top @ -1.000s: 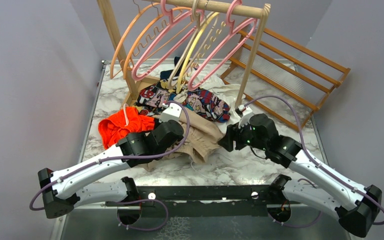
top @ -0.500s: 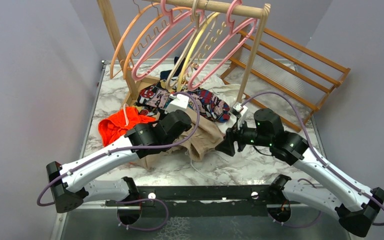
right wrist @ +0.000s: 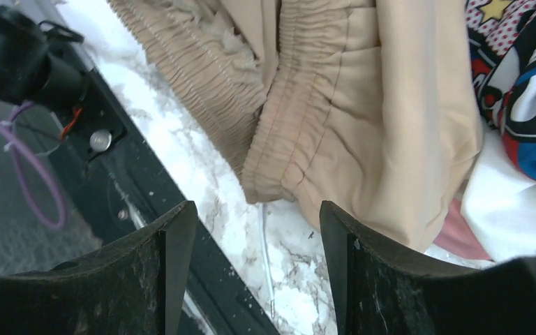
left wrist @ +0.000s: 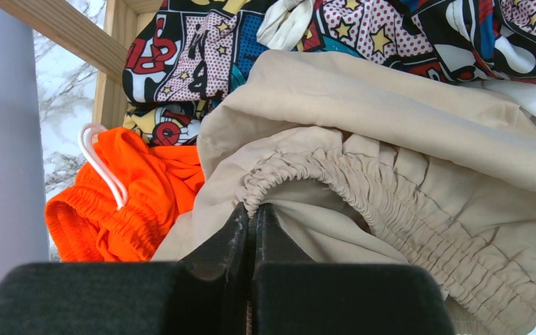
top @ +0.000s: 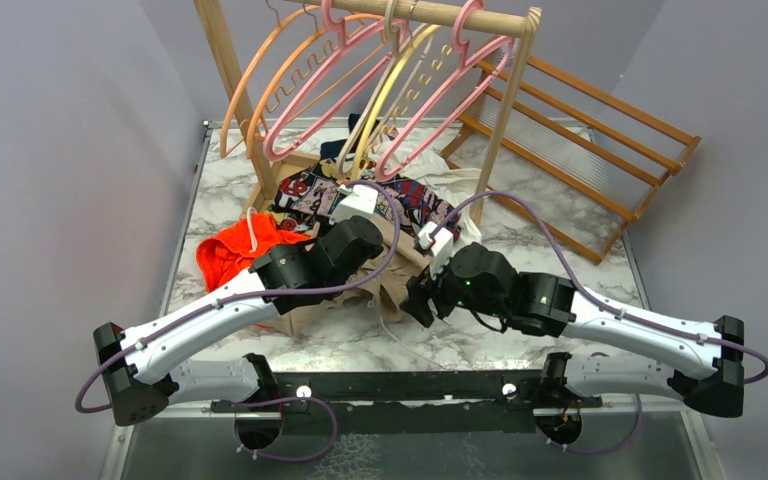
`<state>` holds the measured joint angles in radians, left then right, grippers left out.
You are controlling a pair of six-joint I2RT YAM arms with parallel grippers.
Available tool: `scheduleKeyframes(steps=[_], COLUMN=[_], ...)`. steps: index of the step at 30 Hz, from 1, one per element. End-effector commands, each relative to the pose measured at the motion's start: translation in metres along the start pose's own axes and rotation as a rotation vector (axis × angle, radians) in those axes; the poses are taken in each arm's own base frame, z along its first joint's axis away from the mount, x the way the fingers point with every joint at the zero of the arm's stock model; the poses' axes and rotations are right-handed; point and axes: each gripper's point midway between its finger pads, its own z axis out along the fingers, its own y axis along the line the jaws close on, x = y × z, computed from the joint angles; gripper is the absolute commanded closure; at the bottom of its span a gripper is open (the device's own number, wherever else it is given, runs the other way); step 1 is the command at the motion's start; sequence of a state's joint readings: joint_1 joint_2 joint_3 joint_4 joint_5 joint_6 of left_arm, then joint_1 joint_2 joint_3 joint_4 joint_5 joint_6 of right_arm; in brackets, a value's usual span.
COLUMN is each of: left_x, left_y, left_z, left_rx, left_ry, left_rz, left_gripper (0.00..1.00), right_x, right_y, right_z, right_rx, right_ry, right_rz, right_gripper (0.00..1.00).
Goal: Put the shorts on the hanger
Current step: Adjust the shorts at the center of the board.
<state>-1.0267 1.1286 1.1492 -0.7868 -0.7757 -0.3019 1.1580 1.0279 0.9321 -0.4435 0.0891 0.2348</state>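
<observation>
The beige shorts [top: 405, 268] lie bunched on the marble table between both arms. My left gripper [left wrist: 253, 207] is shut on a fold of their gathered waistband [left wrist: 363, 181], at the shorts' left side in the top view [top: 365, 262]. My right gripper [top: 422, 300] hovers open over the shorts' near edge [right wrist: 321, 125], with bare table and the white drawstring [right wrist: 266, 244] between its fingers [right wrist: 257, 209]. Two pink hangers [top: 440, 95] [top: 322, 85] hang on the wooden rod at the back. I cannot tell which one is the task's hanger.
An orange garment [top: 245, 250] lies left of the shorts, comic-print cloth [top: 405, 205] behind them, white cloth [right wrist: 509, 223] beside it. Orange and yellow hangers [top: 390, 95] share the wooden rack [top: 500, 120]. A slatted wooden shelf [top: 580, 130] leans at back right. The black base rail [top: 400, 385] runs along the near edge.
My right arm swung left and slightly up to the shorts' near edge, jaws a little wider. My left arm lifted slightly away with the waistband, then held still.
</observation>
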Motion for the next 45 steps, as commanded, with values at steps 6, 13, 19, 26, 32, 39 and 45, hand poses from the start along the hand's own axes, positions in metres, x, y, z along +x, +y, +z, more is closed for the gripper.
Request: scheduleKeyframes(steps=[6, 13, 19, 26, 32, 39, 45], left_x=[-0.008, -0.006, -0.005, -0.005, 0.0, 0.01, 0.02], left_y=[0.004, 0.001, 0.002, 0.001, -0.004, -0.006, -0.022], left_z=[-0.001, -0.001, -0.002, -0.006, -0.01, -0.017, -0.028], left_rx=[-0.005, 0.009, 0.016, 0.04, 0.093, 0.147, 0.296], left_ry=[-0.033, -0.032, -0.034, -0.04, -0.032, -0.03, -0.046], left_rz=[-0.039, -0.043, -0.048, -0.062, -0.074, -0.095, -0.108], left_gripper=[1.0, 1.0, 1.0, 1.0, 1.0, 1.0, 0.97], right_x=[-0.022, -0.004, 0.008, 0.02, 0.011, -0.01, -0.067], right_y=[0.001, -0.01, -0.028, -0.056, -0.069, -0.063, -0.03], right_z=[0.026, 0.044, 0.053, 0.051, 0.03, -0.007, -0.055], right_rx=[0.155, 0.251, 0.356, 0.546, 0.635, 0.55, 0.324], right_ry=[-0.103, -0.033, 0.016, 0.074, 0.048, -0.021, -0.209], right_rz=[-0.038, -0.103, -0.144, -0.153, -0.14, -0.099, -0.001], right_gripper=[0.29, 0.28, 0.28, 0.39, 0.7, 0.99, 0.99])
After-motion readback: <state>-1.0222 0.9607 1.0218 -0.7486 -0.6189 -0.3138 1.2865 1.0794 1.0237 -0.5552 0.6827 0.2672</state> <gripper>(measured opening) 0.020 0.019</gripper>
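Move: The free right-hand stretch of the beige shorts' waistband lies about 6 cm ahead of the open right hand, 1 cm to its right and 6 cm below. From the left hand, which already pinches the band's other side, that stretch is some 12 cm to the right, 4 cm back and 9 cm lower. The printed shorts lie roughly 22 cm ahead of the right hand, 10 cm left and 14 cm below; the orange shorts about 24 cm left of the left hand, 2 cm ahead and 18 cm below. The free stretch of waistband is taken by the right hand, which swings slightly left, then sinks about 6 cm and reaches forward, turning some 20 degrees clockwise, and shuts its open fingers on the band. It then lifts about 8 cm, drifting right, away from the left hand. The left hand keeps its pinch and late on eases back 2 to 3 cm, tilting slightly. ##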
